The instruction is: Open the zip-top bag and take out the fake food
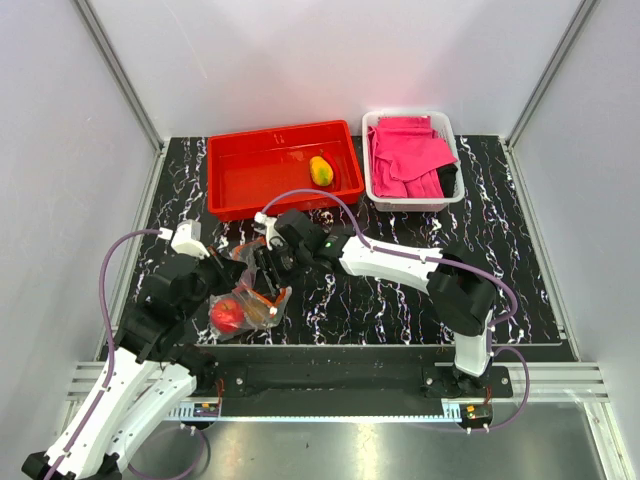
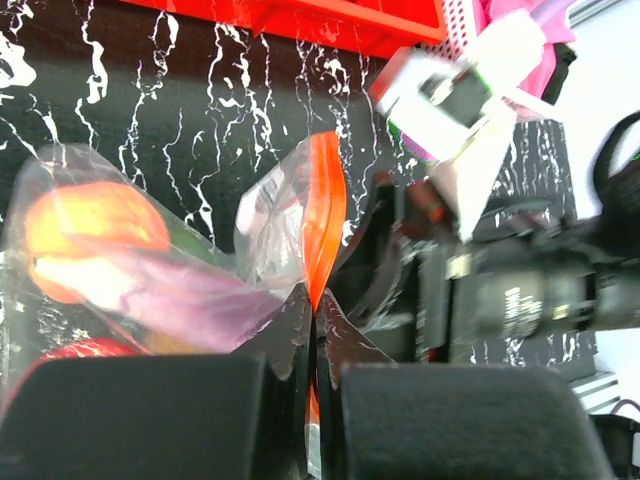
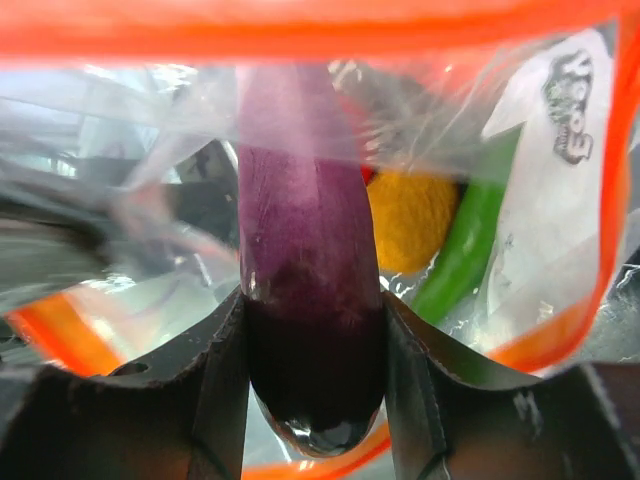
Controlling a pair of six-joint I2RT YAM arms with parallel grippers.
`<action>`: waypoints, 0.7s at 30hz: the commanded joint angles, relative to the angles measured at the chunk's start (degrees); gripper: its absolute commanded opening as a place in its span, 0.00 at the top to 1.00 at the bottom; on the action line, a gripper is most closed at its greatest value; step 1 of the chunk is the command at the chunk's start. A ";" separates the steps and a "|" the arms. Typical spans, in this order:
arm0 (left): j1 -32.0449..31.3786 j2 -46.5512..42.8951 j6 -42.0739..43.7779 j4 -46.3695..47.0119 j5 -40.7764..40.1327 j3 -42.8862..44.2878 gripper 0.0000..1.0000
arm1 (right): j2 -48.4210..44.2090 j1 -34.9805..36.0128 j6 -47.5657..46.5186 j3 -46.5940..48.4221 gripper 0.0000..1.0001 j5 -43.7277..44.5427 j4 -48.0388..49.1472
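The zip-top bag [image 1: 252, 300] lies open at the table's front left, its clear plastic crinkled. My left gripper [image 2: 315, 322] is shut on its red-orange zip strip [image 2: 322, 210]. My right gripper [image 3: 315, 312] reaches into the bag's mouth, with both fingers pressed against the sides of a purple eggplant [image 3: 305, 260]. More fake food shows in the bag: a green chili [image 3: 465, 250], a yellow-orange fruit [image 3: 415, 222], an orange [image 2: 95, 228] and a red round fruit [image 1: 228, 314]. One mango [image 1: 321, 170] lies in the red tray [image 1: 250, 165].
A white basket [image 1: 447, 128] of pink cloths [image 1: 405, 155] stands at the back right beside the red tray. Both arms crowd together over the bag. Grey walls and metal posts close in the black marbled table [image 1: 400, 290].
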 commanded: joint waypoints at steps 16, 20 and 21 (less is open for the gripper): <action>-0.13 -0.19 4.46 -6.93 -9.07 5.15 1.00 | -9.26 0.25 -13.28 5.43 0.94 12.66 -21.89; -0.13 -1.77 3.14 -9.14 -15.14 5.51 1.00 | -17.07 0.34 -13.37 -0.04 0.94 14.06 -23.03; -0.13 -2.12 3.05 -9.40 -16.28 5.51 1.00 | -18.23 0.26 -13.20 -0.74 0.94 15.89 -23.56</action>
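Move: The right hand holds the eggplant inside the bag's open mouth; the red tray it is bound for is centred about 38 cm straight ahead and 10 cm lower, with the mango in it as far ahead but some 10 cm to the right. The tomato in the bag's bottom is about 5 cm back, 10 cm left and 9 cm below. From the left hand, pinching the bag's rim, the tray lies some 36 cm ahead, 5 cm right and 18 cm down. Keeping its grip on the eggplant, the right hand first eases about 2 cm forward and 2 cm up, then sweeps right, some 7 cm in all, drawing the eggplant out through the bag's mouth and drifting back level with its start, its left-pointing fingers tipping about 15 degrees steeper. The left hand keeps the orange rim pinched and, once the right hand sets off sideways, pulls about 3 cm left against it with a slight roll, spreading the two apart. ##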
